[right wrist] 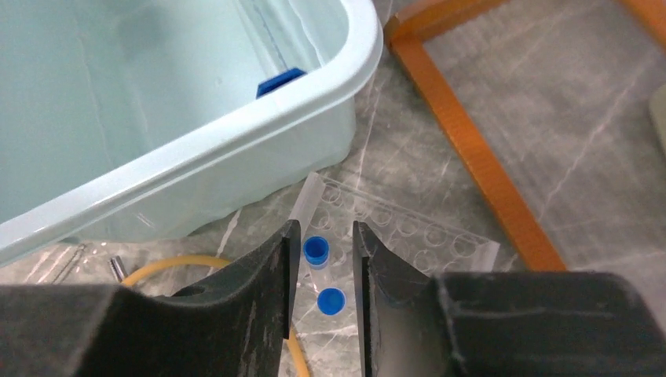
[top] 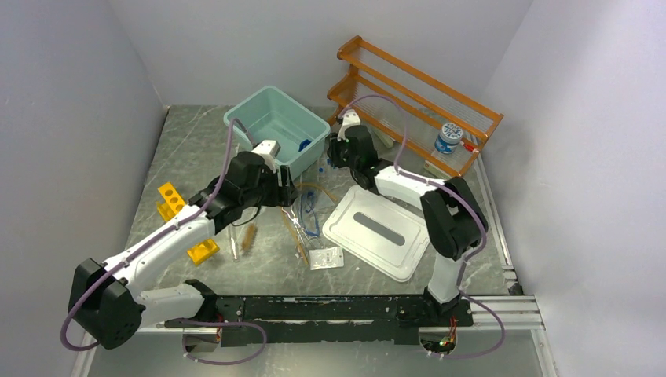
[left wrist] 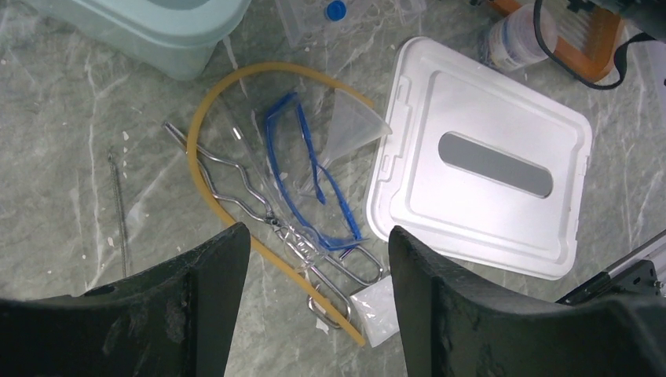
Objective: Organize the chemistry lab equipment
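Note:
My right gripper (right wrist: 324,228) (top: 333,155) is lowered over a clear well tray (right wrist: 408,232) beside the teal bin (right wrist: 236,133). Its jaws are open and narrow, straddling two blue-capped vials (right wrist: 315,250) (right wrist: 331,301); a gap shows beside the caps. A clear cylinder with a blue base (right wrist: 280,81) lies in the bin. My left gripper (left wrist: 318,232) (top: 287,188) hovers open and empty above the metal tongs (left wrist: 236,188), blue-framed goggles (left wrist: 302,157) and amber tubing (left wrist: 204,126). The yellow test-tube rack (top: 171,200), a glass tube (top: 233,243) and a brush (top: 250,236) lie under the left arm.
A white lid (left wrist: 487,102) lies right of the goggles, with a clear funnel (left wrist: 353,126) at its edge and a small plastic bag (left wrist: 377,310) nearby. The orange shelf (top: 416,86) stands at the back right with a jar (top: 448,137) on it. A thin wire (left wrist: 119,212) lies to the left.

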`<state>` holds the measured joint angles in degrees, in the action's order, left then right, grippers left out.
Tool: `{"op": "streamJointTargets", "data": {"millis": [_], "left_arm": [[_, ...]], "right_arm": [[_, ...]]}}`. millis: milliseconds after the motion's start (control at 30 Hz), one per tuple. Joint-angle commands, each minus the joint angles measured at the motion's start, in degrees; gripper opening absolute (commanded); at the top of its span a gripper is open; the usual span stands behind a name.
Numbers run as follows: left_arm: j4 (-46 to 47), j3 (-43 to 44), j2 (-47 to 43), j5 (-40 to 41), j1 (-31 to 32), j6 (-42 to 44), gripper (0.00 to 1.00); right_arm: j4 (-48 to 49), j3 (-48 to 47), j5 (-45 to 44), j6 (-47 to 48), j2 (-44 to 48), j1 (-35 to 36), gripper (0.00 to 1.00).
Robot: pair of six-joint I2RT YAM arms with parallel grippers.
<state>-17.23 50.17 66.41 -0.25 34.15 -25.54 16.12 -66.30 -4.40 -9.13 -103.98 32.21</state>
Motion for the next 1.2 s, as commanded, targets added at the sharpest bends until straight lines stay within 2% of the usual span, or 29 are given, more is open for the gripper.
{"op": "streamJointTargets", "data": {"millis": [0, 567, 933, 1167], "left_arm": [[1.9, -1.2, -1.0, -0.5, -0.5, 0.0, 0.69], [2.1, -2.2, -1.2, -0.7, -0.5, 0.1, 0.69], [2.0, -2.4, -1.5, -0.9, -0.5, -0.1, 0.69], [2.0, -2.5, -1.6, -0.9, -0.5, -0.1, 0.69]], "right_arm": [[-6.1, -5.2, 0.4, -2.9, -4.1, -0.3, 0.33], [-15.7, -14.8, 3.5, -3.6, -11.0, -0.4, 0.27], [-20.9, -15.8, 5.7, -1.7, -9.9, -0.4, 0.15], [-22.2, -14.7, 6.2, -0.4, -7.9, -0.3, 0.13]]}}
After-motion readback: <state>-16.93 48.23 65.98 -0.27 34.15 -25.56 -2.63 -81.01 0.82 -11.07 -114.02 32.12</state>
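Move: The two small blue caps by the left end of the clear well plate lie almost under the right hand, about 1 cm ahead, 2 cm left and 6 cm below. The plate's middle is some 2 cm ahead, 2 cm right and 7 cm down; the green bin is about 8 cm ahead and 14 cm left, the white lid roughly 20 cm back and 12 cm right. From the left hand the caps are about 10 cm ahead, 9 cm right and 10 cm lower. The right hand sinks about 4.5 cm onto the left end of the well plate and shifts some 2 cm left alongside the bin, first easing forward about 1.5 cm and then drawing back nearly as far, while its fingers tip some 15 degrees further down. The fingers narrow steadily from partly open to nearly shut over the blue caps and bear on the plate end as the hand draws back, though a grip on a cap can't be made out. ##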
